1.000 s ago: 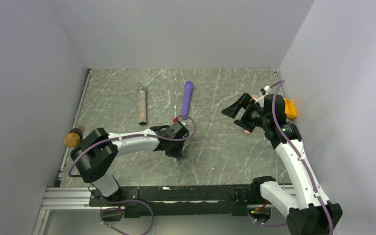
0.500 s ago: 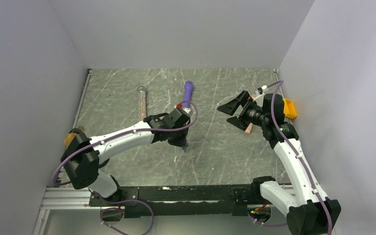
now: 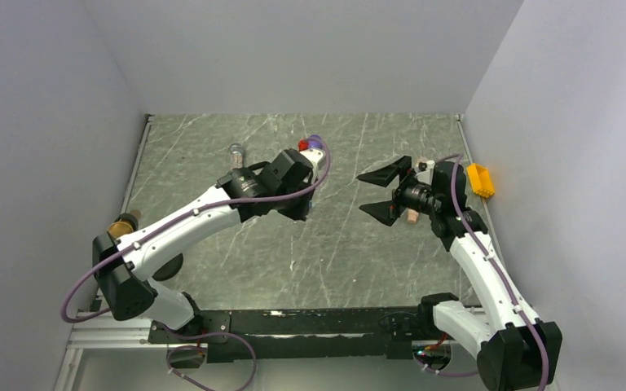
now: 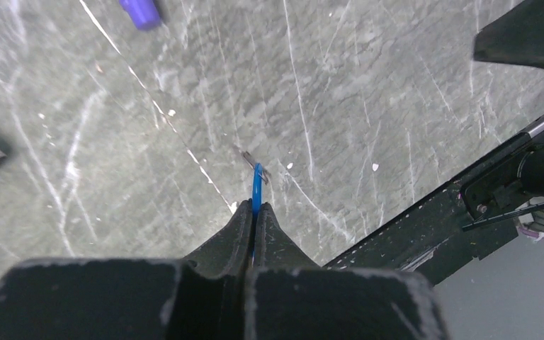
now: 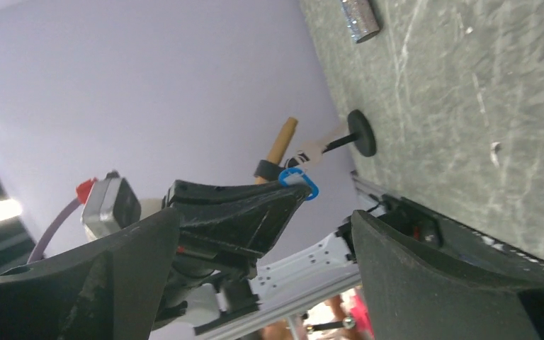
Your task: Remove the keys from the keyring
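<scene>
In the left wrist view the fingers of my left gripper (image 4: 256, 207) are shut on the blue keyring (image 4: 256, 185), whose loop sticks out past the tips, edge on. A thin grey piece, seemingly one of the keys (image 4: 248, 156), shows at the loop's far end. From above, the left gripper (image 3: 303, 212) hangs over the middle of the table. My right gripper (image 3: 359, 193) stands open a short way to its right, jaws spread wide and facing it. The right wrist view has the keyring (image 5: 299, 183) at the left fingers' tip, beyond the open right gripper (image 5: 263, 214).
The purple wand (image 3: 315, 143) lies at the back, mostly hidden by the left arm. A glitter tube (image 3: 235, 152) lies further left. A peach cylinder (image 3: 412, 217) sits under the right wrist, and an orange piece (image 3: 481, 179) by the right wall. Grey walls enclose the table.
The left arm has risen and swung toward the back of the table with the keyring in its grip. The right gripper has turned and moved left toward it.
</scene>
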`<state>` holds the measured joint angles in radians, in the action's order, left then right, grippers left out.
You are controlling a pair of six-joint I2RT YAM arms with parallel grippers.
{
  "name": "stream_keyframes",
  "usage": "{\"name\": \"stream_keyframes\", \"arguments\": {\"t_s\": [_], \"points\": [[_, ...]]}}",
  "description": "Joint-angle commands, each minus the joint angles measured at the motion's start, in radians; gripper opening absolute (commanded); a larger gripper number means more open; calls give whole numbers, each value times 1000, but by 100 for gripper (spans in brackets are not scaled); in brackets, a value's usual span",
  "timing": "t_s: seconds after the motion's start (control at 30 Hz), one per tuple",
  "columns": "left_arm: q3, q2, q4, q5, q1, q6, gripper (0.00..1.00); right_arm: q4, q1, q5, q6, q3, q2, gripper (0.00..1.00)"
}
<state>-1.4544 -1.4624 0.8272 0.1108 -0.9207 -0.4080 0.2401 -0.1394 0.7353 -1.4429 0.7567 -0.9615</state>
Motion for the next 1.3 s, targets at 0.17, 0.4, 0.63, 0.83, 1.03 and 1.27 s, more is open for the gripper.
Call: {"name": "stream_keyframes", "arguments": {"t_s": [0.17, 0.4, 0.63, 0.83, 1.03, 1.27], "points": [[-240, -13, 123, 70, -1, 66, 0, -362, -186, -97, -547, -77, 30, 88], [-365, -66, 157, 54, 7, 60, 0, -546, -328, -253, -712, -91, -47, 87], [-392, -72, 158, 42, 8, 52, 0, -644, -373, -328, -784, -84, -106, 80], [-370, -50, 138, 36, 8, 29, 0, -712, -376, -343, -807, -78, -144, 63], [-344, -34, 119, 43, 8, 11, 0, -715, -396, -337, -812, -54, -173, 64], [-352, -36, 106, 49, 7, 8, 0, -745, -418, -340, -829, -47, -202, 61]]}}
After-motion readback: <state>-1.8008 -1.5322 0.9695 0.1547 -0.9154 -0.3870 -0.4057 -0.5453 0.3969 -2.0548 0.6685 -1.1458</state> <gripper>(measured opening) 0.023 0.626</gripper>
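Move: The left gripper still pinches the blue tag, with the keys hanging about 2 cm ahead, 2 cm right and 3 cm below its hand point. From the right hand, those keys lie some 13 cm left, 1 cm ahead and 5 cm lower. On the table about 20 cm beneath the left hand, the purple tube is roughly 23 cm ahead and straight in line; the glitter tube is 20 cm ahead and 21 cm left. Bring the open right gripper about 10 cm to the left, rising some 4 cm, towards the keyring, tipping its fingers up about 25 degrees until they point nearly level, and narrow them by about a third without shutting. Meanwhile raise the left gripper nearly 9 cm and slightly forward, then hold it still, keeping its pinch on the blue tag so the key sits just off the right fingertips. ##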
